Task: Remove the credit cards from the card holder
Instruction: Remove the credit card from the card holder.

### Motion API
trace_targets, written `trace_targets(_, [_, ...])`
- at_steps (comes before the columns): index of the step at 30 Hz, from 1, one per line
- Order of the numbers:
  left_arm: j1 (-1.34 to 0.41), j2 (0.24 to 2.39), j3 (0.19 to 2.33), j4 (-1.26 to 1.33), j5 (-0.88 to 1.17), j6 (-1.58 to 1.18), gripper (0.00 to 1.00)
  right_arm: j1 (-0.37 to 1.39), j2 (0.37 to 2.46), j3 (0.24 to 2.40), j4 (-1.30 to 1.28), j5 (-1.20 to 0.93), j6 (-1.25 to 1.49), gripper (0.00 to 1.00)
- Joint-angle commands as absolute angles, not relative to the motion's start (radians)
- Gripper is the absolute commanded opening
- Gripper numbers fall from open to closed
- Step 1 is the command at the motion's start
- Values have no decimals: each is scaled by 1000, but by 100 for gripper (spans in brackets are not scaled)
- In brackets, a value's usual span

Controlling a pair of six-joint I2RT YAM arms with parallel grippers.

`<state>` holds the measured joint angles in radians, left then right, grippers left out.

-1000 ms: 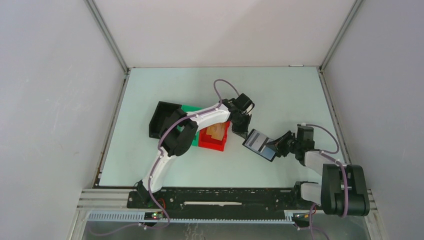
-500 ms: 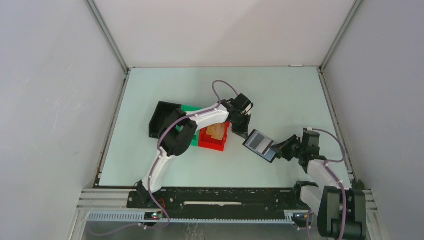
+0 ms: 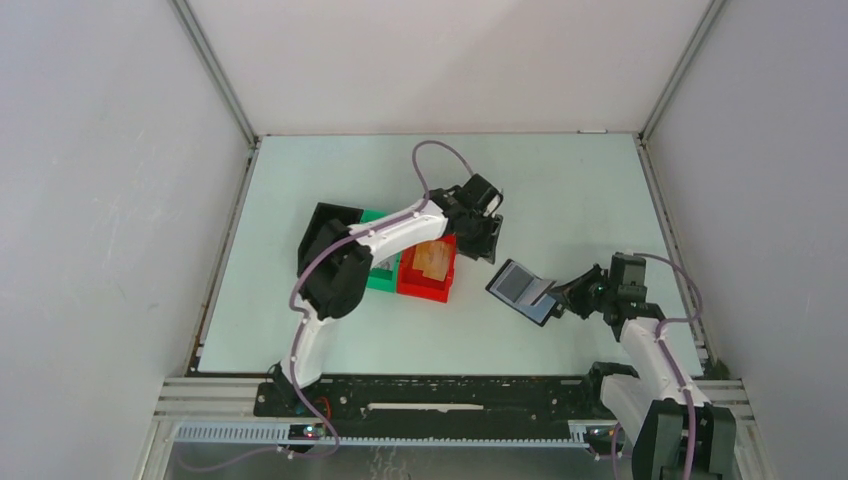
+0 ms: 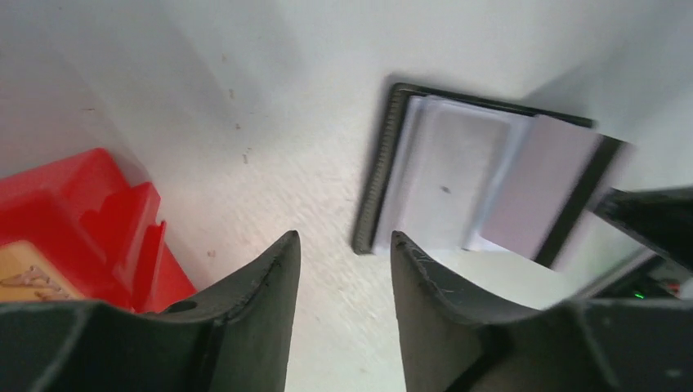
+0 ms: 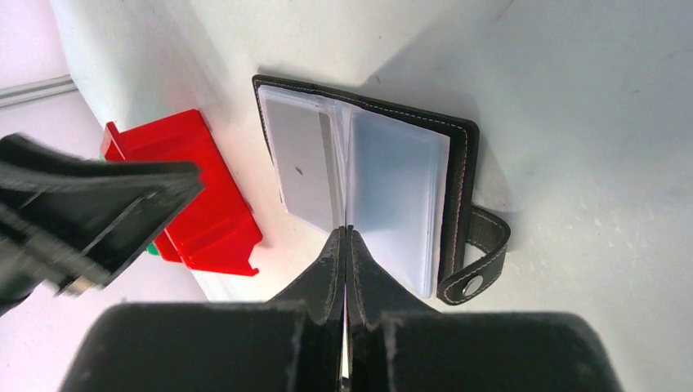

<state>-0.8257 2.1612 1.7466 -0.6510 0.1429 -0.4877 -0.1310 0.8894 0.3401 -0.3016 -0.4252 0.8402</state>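
Note:
The card holder (image 3: 518, 289) lies open on the table, a black wallet (image 5: 462, 155) with clear inner leaves and a snap strap. A pale grey credit card (image 5: 301, 160) shows in its left leaf, and the same card (image 4: 445, 184) appears in the left wrist view. My right gripper (image 5: 345, 233) is shut on the near edge of the middle leaf; from above it (image 3: 562, 298) sits at the holder's right end. My left gripper (image 4: 343, 241) is open and empty, hovering just off the holder's left edge, and from above it (image 3: 489, 242) hangs just beyond that end.
A red bin (image 3: 428, 270) holding a tan object stands left of the holder, also visible as the red bin (image 4: 82, 220) by my left fingers. A green bin (image 3: 378, 280) and a black box bin (image 3: 322, 238) lie further left. Enclosure walls ring the table.
My left gripper has opened and drawn up and back from the holder's left end. The right arm rose slightly, still pinching the holder.

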Motion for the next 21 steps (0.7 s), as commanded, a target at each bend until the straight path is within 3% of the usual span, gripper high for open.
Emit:
trace_targets(1, [-830,2027,1728,-628,245,-395,53,-115,901,414,-396,-377,882,0])
trace_targets(6, [-863,1975,1622,-516,461,-335,68,-40,962,469,-427,-321,920,0])
trace_targets(9, [-896,1965,1601,-503,489,-295,72,-4,1001,490,-420,-294,953,0])
trace_targets(14, [-949,1967,1616,-497,463,-259,74,35,1036,504,-390,-294,982,0])
trace_targets(21, [-1021,1980,1638,-490,273,-223,73,37,1035,527,-400,-295,978,0])
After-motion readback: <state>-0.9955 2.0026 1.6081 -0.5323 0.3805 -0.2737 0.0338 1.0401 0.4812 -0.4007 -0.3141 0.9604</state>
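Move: The credit card, in its raised clear page, lies about 13 cm to the left hand's right, 8 cm back and a couple of centimetres lower. From that hand, the open card holder's middle is some 9 cm right, 8 back and 5 below; the red box sits 13 cm left, 2 back and slightly lower. The right hand already pinches the page; the card's middle is about 2 cm to its left, level fore and aft, 2 cm lower. Keeping its pinch on the raised page, the right hand draws it about 2.5 cm left, fingers tipping more steeply down. Meanwhile the empty left hand lifts some 5 cm, then swings back about 10 cm and right about 5, towards the held-up card, turning nearly 30 degrees clockwise as its fingers open wider; it touches nothing yet. ##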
